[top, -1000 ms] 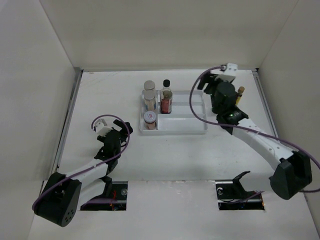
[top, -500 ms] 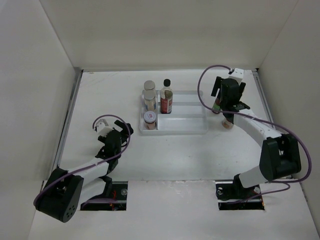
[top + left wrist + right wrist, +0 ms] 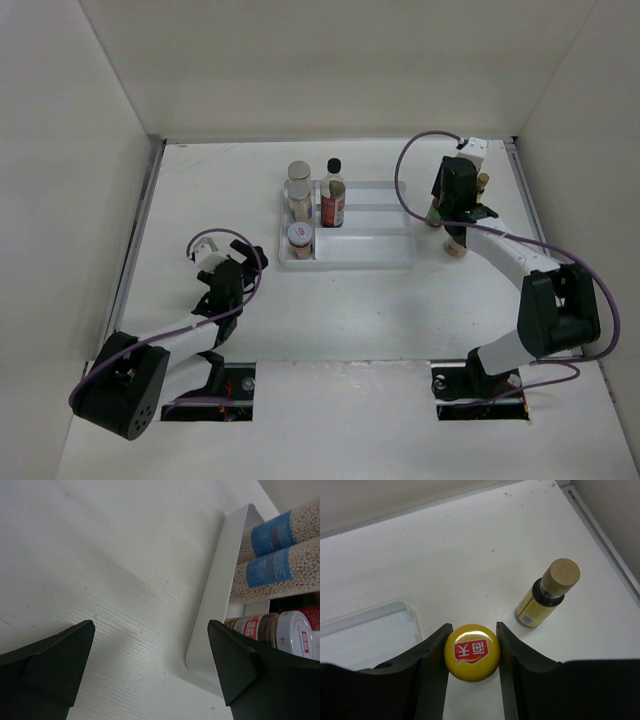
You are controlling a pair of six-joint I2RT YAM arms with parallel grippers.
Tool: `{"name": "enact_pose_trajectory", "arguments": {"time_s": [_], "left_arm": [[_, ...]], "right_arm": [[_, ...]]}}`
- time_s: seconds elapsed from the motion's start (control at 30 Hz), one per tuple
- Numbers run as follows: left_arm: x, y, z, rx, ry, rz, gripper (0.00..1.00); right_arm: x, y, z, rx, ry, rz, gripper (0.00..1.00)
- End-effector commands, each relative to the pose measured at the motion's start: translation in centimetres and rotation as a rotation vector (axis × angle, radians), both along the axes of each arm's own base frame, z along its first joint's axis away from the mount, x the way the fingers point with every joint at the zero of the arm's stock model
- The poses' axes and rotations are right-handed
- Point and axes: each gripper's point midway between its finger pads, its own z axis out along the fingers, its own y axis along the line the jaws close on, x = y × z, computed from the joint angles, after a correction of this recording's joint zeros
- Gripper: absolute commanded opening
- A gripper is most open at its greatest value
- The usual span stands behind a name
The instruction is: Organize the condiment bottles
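In the right wrist view my right gripper is shut on a yellow-capped bottle, both fingers pressed against its cap. A small bottle with a tan cap and yellow label stands on the table just beyond it. From above, the right gripper is right of the white tray, and a short jar stands near it. Inside the tray's left part stand two silver-lidded jars, a jar with a red-white lid and a black-capped bottle. My left gripper is open over bare table, left of the tray.
The tray's near left corner lies just ahead of the left fingers, with blue-labelled jars behind its wall. The table's raised right edge runs close to the tan-capped bottle. White walls close in the table at the back and on both sides.
My right gripper has swung right, from the tray's right end to the yellow-capped bottle, and closed on its cap. The left arm has barely moved.
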Motion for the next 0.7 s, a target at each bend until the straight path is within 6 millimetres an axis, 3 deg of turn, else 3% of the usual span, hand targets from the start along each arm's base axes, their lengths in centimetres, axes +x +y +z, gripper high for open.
{"name": "enact_pose_trajectory", "arguments": {"time_s": [0.0, 0.13, 0.33, 0.5, 0.67], "left_arm": [[0.9, -0.3, 1.6, -0.036, -0.059, 0.0, 1.0], [0.9, -0.4, 1.9, -0.043, -0.072, -0.003, 1.0], [0.9, -0.4, 2.1, -0.05, -0.083, -0.007, 1.0], [0.9, -0.5, 2.1, -0.053, -0.083, -0.015, 1.0], [0.8, -0.5, 2.0, -0.052, -0.08, -0.015, 1.0]], "right_arm": [[-0.8, 1.7, 11.9, 0.034, -0.33, 0.012, 0.25], [-1.8, 7.3, 13.7, 0.077, -0.368, 0.154, 0.25], [-1.1, 14.6, 12.7, 0.146, -0.36, 0.31, 0.25], [0.0, 18.1, 12.3, 0.179, -0.367, 0.368, 0.26], [0.5, 20.0, 12.0, 0.189, -0.371, 0.393, 0.26]]}}
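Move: My right hand already grips the yellow-capped sauce bottle by its top. Its free place in the tray's middle row lies about 18 cm to my left, 1 cm back and 14 cm below. The black-capped bottle stands some 11 cm farther left, about level with me ahead. The wood-capped bottle is about 10 cm right and 3 cm ahead, the lidded jar 6 cm right and 8 cm back. From my left hand that tray place lies about 42 cm right, 10 cm ahead. With the yellow-capped bottle still pinched in my right hand, I swing it about 18 cm left over the tray's right wall towards the black-capped bottle, rising some 6 cm on the way and then sinking about 5 cm. My wrist turns some 20 degrees counter-clockwise as I go, and I slow towards the end. ##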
